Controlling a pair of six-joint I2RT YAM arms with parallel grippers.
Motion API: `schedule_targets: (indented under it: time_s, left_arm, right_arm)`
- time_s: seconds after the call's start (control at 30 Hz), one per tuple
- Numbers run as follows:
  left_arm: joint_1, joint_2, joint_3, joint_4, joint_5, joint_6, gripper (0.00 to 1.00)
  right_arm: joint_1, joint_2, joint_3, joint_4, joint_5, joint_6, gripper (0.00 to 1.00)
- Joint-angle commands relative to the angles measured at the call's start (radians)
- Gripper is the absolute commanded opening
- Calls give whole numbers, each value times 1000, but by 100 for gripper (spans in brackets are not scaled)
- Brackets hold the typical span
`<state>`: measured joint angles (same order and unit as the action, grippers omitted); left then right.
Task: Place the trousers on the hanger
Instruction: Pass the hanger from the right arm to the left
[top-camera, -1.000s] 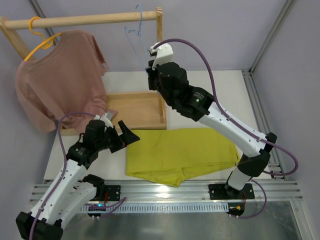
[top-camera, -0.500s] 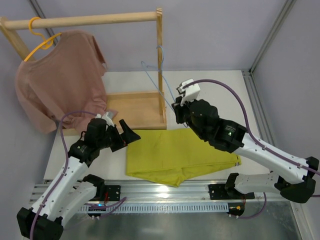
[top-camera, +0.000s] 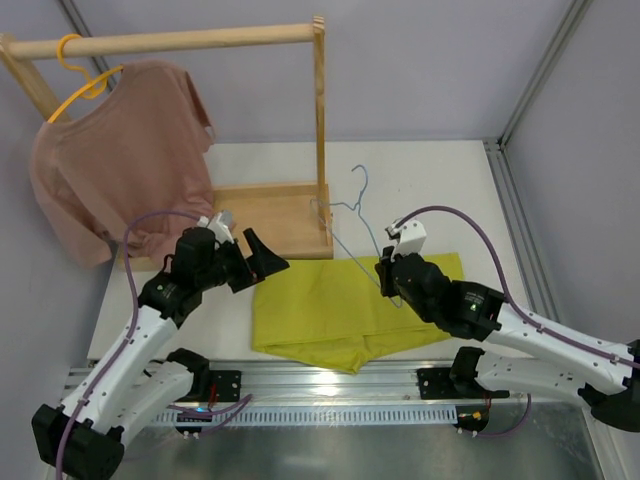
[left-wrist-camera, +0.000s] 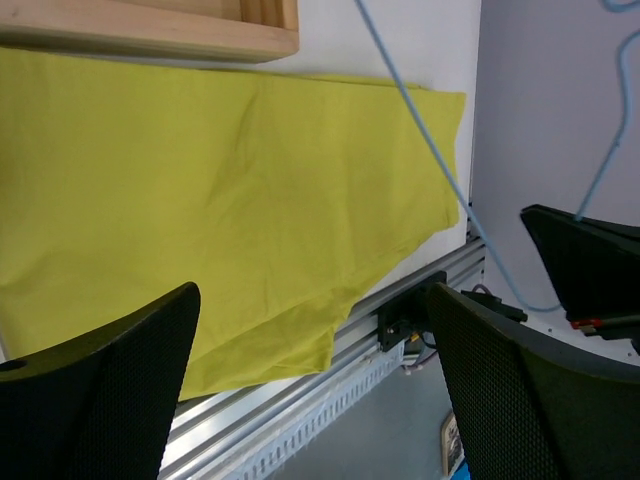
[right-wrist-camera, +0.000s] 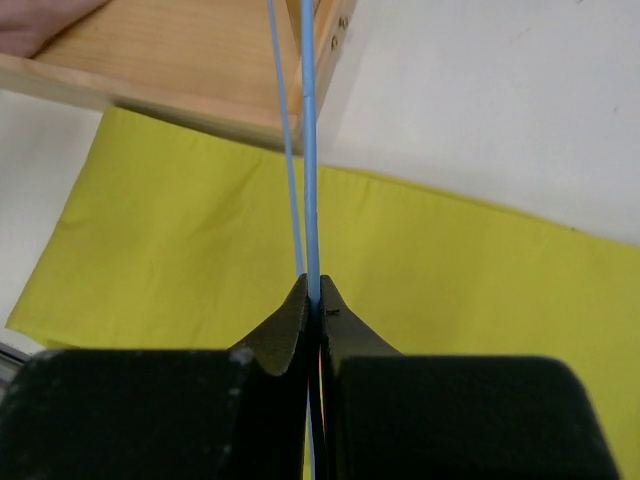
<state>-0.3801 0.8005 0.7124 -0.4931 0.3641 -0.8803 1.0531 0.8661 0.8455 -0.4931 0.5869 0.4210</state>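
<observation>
The yellow-green trousers (top-camera: 350, 310) lie folded flat on the white table near its front edge, also seen in the left wrist view (left-wrist-camera: 220, 200) and the right wrist view (right-wrist-camera: 200, 230). My right gripper (top-camera: 386, 274) is shut on the thin light-blue hanger (top-camera: 340, 232), some way above the trousers' right part. Its jaws (right-wrist-camera: 312, 285) pinch one wire of the hanger (right-wrist-camera: 308, 150), and the hook points up and away toward the back. My left gripper (top-camera: 262, 270) hovers open at the trousers' left top corner. Nothing lies between its wide-spread fingers (left-wrist-camera: 310, 300); the hanger (left-wrist-camera: 410, 100) crosses that view.
A wooden rack stands at the back left, with a top rod (top-camera: 170, 40), a post (top-camera: 320, 120) and a tray-like base (top-camera: 270, 220) touching the trousers' far edge. A dusty-pink shirt (top-camera: 120, 150) hangs from it on a yellow hanger. An aluminium rail (top-camera: 340, 380) runs along the front edge.
My right arm has brought the hanger down from beside the rod to some way above the trousers. My left gripper has shifted slightly right and stays open.
</observation>
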Motion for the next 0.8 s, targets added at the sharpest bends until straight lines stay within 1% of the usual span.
schedule_targets:
  time_s: [0.0, 0.03, 0.1, 0.13, 0.17, 0.2, 0.23, 0.3, 0.4, 0.53, 0.6, 0.63, 0.77]
  left_arm:
    - [-60, 22, 13, 117, 4, -46, 95]
    - [-75, 31, 9, 135, -2, -57, 95]
    - [-121, 64, 12, 189, -16, -78, 94]
    - [-134, 77, 16, 201, -23, -85, 94]
    - [-147, 88, 25, 212, -30, -88, 93]
    - [-169, 118, 33, 237, -33, -91, 94]
    - [-180, 132, 39, 249, -33, -94, 93]
    - [-204, 170, 62, 275, -34, -95, 93]
    - [-232, 203, 81, 298, -53, -98, 92]
    - [-258, 244, 99, 381, -56, -108, 91]
    - [-261, 272, 113, 425, -18, -120, 92]
    - [-264, 293, 130, 460, -7, -132, 91]
    - [-275, 351, 197, 452, -19, -169, 91]
  right_arm:
    - [7, -4, -40, -10, 34, 149, 4]
    - [7, 7, -49, -15, 15, 168, 4]
    - [33, 42, -49, -59, 22, 212, 4]
    - [53, 50, -52, -83, 48, 276, 4]
    - [67, 57, -59, -125, 88, 303, 4]
    - [91, 59, -71, -134, 96, 320, 4]
    - [103, 54, -97, -145, 103, 373, 4]
    - [154, 25, -127, -160, 129, 421, 4]
    - [186, -7, -160, -171, 160, 466, 4]
    - [192, -55, -155, -119, 133, 386, 4]
    - [197, -67, -160, -33, 76, 294, 4]
    - [206, -79, -166, 12, 62, 276, 4]
    - [220, -82, -166, 30, 65, 249, 4]
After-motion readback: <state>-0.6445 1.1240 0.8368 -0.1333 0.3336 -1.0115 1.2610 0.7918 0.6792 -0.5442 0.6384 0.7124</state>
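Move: The right hand already pinches the blue hanger near one end; its middle lies some 14 cm ahead, 7 left and 3 above that hand, and the open left gripper about 25 cm left, level ahead, 3 lower. From the left hand, the hanger's middle is about 12 cm ahead, 17 right and 3 higher, the rack post 20 ahead and 14 right, its middle 8 higher, and the folded trousers 23 right, level ahead, 18 below. The left hand, fingers staying wide open, sweeps about 10 cm to its right towards the hanger, turning some 10 degrees clockwise, and late on rises about 3 cm and eases forward, with no touch on the wire seen. The right hand keeps its pinch and brings the hanger down about 8 cm and back about 5, fingers tipping down, then lifts back up nearly 3 cm as they level a little. ##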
